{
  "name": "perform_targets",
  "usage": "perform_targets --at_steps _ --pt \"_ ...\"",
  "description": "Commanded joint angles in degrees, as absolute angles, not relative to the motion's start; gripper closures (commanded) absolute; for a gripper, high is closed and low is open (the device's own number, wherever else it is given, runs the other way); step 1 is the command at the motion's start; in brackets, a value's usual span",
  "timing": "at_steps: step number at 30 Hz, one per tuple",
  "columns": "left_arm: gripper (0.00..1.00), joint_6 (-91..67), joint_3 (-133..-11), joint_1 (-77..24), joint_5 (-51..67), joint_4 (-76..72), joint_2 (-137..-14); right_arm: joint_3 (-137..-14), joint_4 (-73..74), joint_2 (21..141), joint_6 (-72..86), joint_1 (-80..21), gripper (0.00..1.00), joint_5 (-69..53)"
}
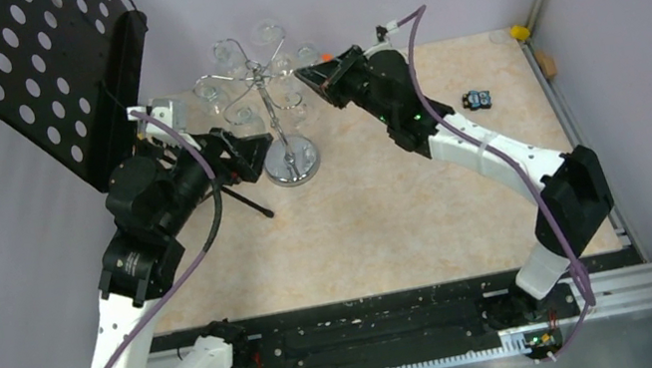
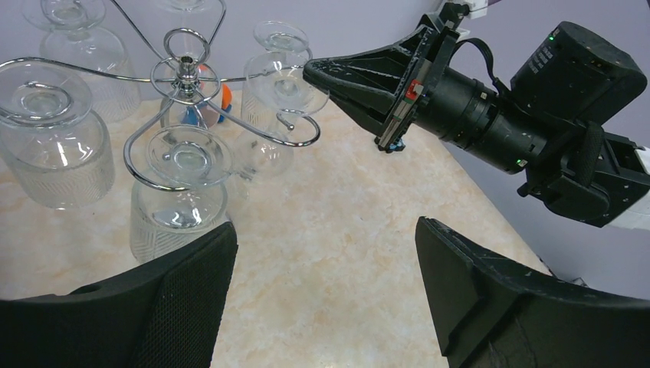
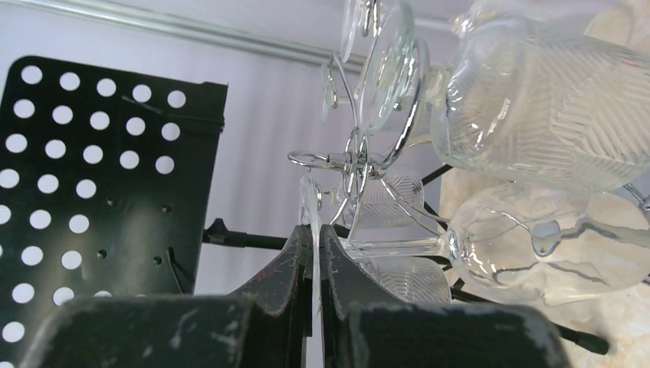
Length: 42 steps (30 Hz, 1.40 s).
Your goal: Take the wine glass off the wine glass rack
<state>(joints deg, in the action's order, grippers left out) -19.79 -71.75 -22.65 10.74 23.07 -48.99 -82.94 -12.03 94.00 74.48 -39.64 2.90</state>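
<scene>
The chrome wine glass rack stands at the back middle of the table on a shiny disc base, with several clear glasses hanging upside down from its scrolled arms. My right gripper reaches in from the right and is shut on the thin foot of one wine glass; its stem and bowl run off to the right in the right wrist view. The left wrist view shows that gripper's tip at the foot of this glass, which is lifted up off its rack arm. My left gripper is open and empty, just left of the rack base.
A black perforated music stand on a tripod stands at the back left, its leg running beside the rack base. A small black object lies at the right. A yellow item sits in the back right corner.
</scene>
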Motion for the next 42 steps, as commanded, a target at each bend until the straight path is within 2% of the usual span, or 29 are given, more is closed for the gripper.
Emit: perform_targets --at_steps 1,6,9,16,19,22,24,29,34,38,42 --pt "0.1 -19.1 -72.2 -22.9 12.2 21.3 -48.6 -81.4 -16.8 87.1 76.8 -40.0 1.0 7.7" --pt "0.1 -18.7 -72.4 -22.9 15.4 21.1 -49.2 -77.6 -14.4 81.8 77.5 -40.0 1.0 8.2" --pt "0.1 -18.7 -72.6 -23.0 21.4 20.0 -50.3 -75.6 -12.4 78.2 77.4 -40.0 1.0 7.6" --pt "0.1 -18.0 -70.6 -26.2 30.6 11.6 -53.0 -69.6 -7.0 68.1 76.5 -40.0 1.0 6.6" --pt "0.1 -13.5 -69.8 -29.1 33.9 8.0 -54.6 -67.3 -4.8 62.7 76.3 -40.0 1.0 5.3" --pt "0.11 0.7 -70.5 -32.1 44.5 8.9 -56.4 -64.2 -5.5 57.8 77.9 -40.0 1.0 4.2" --pt "0.11 7.9 -69.3 -33.9 46.0 6.8 -56.7 -62.9 -5.6 55.5 78.7 -40.0 1.0 2.9" --pt "0.12 5.3 -68.9 -34.3 47.9 -5.0 -60.0 -61.9 -5.1 52.1 79.8 -40.1 1.0 0.3" --pt "0.19 1.0 -71.4 -35.6 48.2 -9.3 -64.4 -61.7 -5.5 51.0 80.2 -40.2 1.0 -3.1" --pt "0.29 -2.9 -71.8 -36.0 52.1 -15.5 -67.2 -61.2 -7.9 51.5 81.4 -40.2 1.0 -5.1" --pt "0.44 -3.2 -74.1 -36.0 50.8 -14.5 -69.4 -61.3 -9.2 52.4 82.3 -40.2 1.0 -6.8"
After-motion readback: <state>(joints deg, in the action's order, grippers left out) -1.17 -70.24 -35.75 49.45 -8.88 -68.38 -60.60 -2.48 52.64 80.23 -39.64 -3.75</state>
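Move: My right hand already pinches the foot of the upturned wine glass, whose middle hangs about 9 cm below, 2 cm ahead and 1 cm left. The rack's hub is roughly 8 cm ahead and 9 cm left, and the far-right glass some 7 cm ahead and 2 cm right. From my open left hand the wine glass is about 16 cm ahead, 7 cm right and 11 cm lower; the near glass is 12 cm ahead, 4 cm left. Keeping its shut pinch on the foot, my right hand draws the wine glass away from the rack, back about 17 cm, right 11 and up 7, slowing at the end. My left hand swings some 16 cm right and slightly back to meet it, turning clockwise roughly 50 degrees until its fingers point right, and begins closing them around the stem, still well open. ##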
